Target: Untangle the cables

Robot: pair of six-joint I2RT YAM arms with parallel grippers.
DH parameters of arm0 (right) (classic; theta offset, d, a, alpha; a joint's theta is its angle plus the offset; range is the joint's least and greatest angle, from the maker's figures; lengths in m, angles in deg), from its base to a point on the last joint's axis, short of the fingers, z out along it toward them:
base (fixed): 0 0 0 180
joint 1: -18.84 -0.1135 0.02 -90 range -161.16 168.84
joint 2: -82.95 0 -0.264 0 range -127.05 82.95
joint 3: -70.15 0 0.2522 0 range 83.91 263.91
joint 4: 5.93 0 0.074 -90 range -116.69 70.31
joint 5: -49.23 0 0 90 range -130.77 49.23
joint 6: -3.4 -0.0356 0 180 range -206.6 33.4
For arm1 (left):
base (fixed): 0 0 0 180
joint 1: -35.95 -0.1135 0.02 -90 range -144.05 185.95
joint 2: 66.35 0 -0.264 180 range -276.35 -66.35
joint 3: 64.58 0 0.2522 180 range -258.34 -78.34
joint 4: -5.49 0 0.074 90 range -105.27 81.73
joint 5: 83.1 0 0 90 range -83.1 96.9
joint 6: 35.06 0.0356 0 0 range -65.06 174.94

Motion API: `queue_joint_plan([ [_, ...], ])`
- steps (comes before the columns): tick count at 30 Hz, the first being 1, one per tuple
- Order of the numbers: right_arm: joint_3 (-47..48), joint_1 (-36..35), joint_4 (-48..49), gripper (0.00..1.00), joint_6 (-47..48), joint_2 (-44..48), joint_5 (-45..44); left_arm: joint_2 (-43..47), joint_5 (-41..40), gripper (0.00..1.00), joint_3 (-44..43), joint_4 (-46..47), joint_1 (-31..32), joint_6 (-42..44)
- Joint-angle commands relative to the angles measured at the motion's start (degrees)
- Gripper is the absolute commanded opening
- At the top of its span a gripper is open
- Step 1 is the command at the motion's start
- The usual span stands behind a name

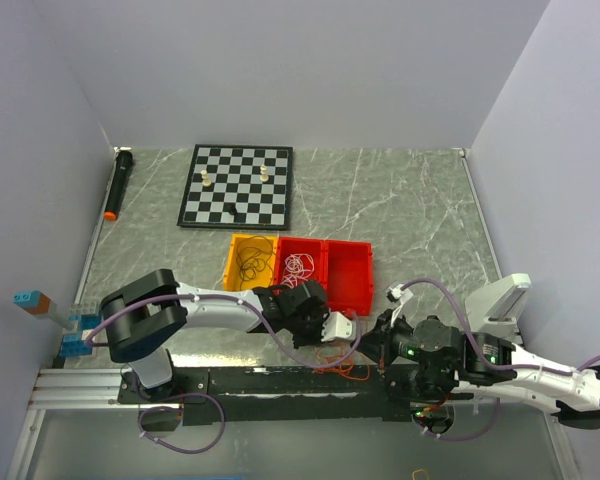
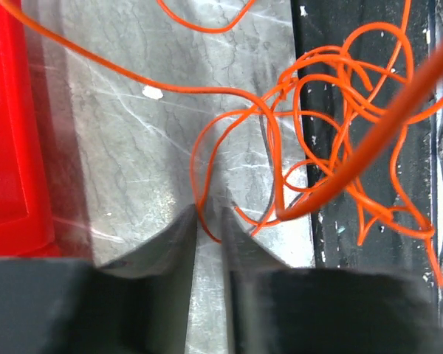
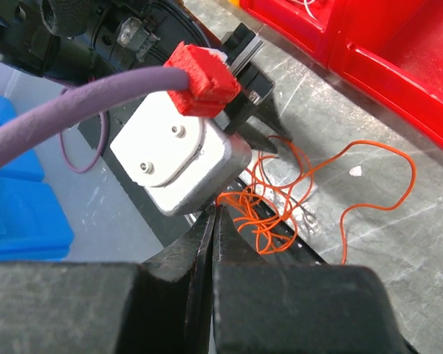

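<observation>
An orange cable (image 1: 346,368) lies in a loose tangle (image 2: 347,96) half on the marble table and half on the black strip at the near edge. My left gripper (image 2: 209,214) hangs low over it, jaws a narrow gap apart, with one orange strand running between the tips. My right gripper (image 3: 215,210) is shut, and strands of the orange cable (image 3: 269,214) meet at its tip. One strand rises taut close past the left wrist camera. A black cable (image 1: 250,262) lies in the yellow bin (image 1: 232,272), a white cable (image 1: 299,265) in the red bin (image 1: 310,247).
A second red bin (image 1: 347,275) stands right of the first. A chessboard (image 1: 235,190) with a few pieces lies at the back, and a black stick with an orange tip (image 1: 118,185) at the far left. Blue blocks (image 1: 75,335) sit by the left arm's base.
</observation>
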Motion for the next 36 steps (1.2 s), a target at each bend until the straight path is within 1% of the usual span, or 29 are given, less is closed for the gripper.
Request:
queue_joint_plan([
  [1,2.20,-0.43,0.19,0.00,0.15,1.45,-1.94,-0.78,0.64,0.13,-1.81,0.08,-0.09,2.26],
  [4,2.20,-0.61,-0.17,0.00,-0.29,1.72,-2.73,0.01,0.20,0.01,-1.37,-0.80,-0.09,2.52],
  [7,2.72,-0.52,-1.13,0.00,-1.26,1.28,-4.39,1.59,-1.29,0.01,-0.93,-3.25,-0.09,4.71],
  [9,2.98,-0.52,-2.01,0.00,-2.31,1.10,-5.89,3.08,-3.74,0.01,-0.66,-5.62,-0.44,6.65],
  [11,3.51,-0.52,-3.06,0.00,-3.02,1.01,-7.82,3.96,-5.68,0.01,-2.06,-10.71,-1.40,7.27],
  [17,6.85,-0.52,-7.28,0.00,-6.18,0.93,-13.53,8.18,-2.00,0.01,-12.33,-28.54,-10.27,11.22],
  [19,7.82,-0.52,-8.86,0.00,-7.58,-0.21,-15.64,8.62,-0.95,0.01,-17.43,-36.98,-13.17,11.75],
  [21,9.04,-0.43,-9.74,0.00,-8.29,-2.05,-17.22,9.41,0.11,0.01,-22.61,-42.44,-15.03,11.14],
  [24,10.80,-0.43,-10.80,0.00,-9.26,-5.30,-19.34,13.18,1.95,0.01,-28.51,-47.89,-15.56,10.96],
  [26,11.68,-0.52,-10.98,0.00,-9.78,-7.24,-20.74,17.39,2.66,0.01,-32.02,-49.49,-15.56,11.83],
  [28,11.95,-0.43,-11.07,0.00,-10.92,-9.08,-21.62,20.82,0.04,0.01,-36.41,-48.53,-15.56,10.18],
  [31,10.99,-0.43,-10.54,0.00,-12.50,-11.46,-21.37,24.70,-4.97,0.01,-42.13,-47.83,-15.56,10.87],
  [33,9.76,-0.43,-9.58,0.00,-13.74,-13.65,-20.05,26.72,-9.27,0.01,-45.39,-44.85,-15.56,10.43],
  [36,7.83,-0.43,-6.77,0.00,-14.70,-17.69,-17.50,30.76,-14.46,0.01,-48.12,-37.22,-15.56,9.55],
])
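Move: The orange cable's tangle centres about 6 cm to the left hand's right and 5 cm back, roughly level, with a loop reaching between its open fingertips. The empty red bin is some 16 cm ahead and 10 cm right of that hand; the red bin with the white cable is about 19 cm ahead and 2 cm left. From the right hand, the tangle lies some 4 cm left, 1 cm ahead and 12 cm below. Left hand pinches orange cable, lifts it some 33 cm; right hand, still holding cable, moves 5 cm forward-right. ##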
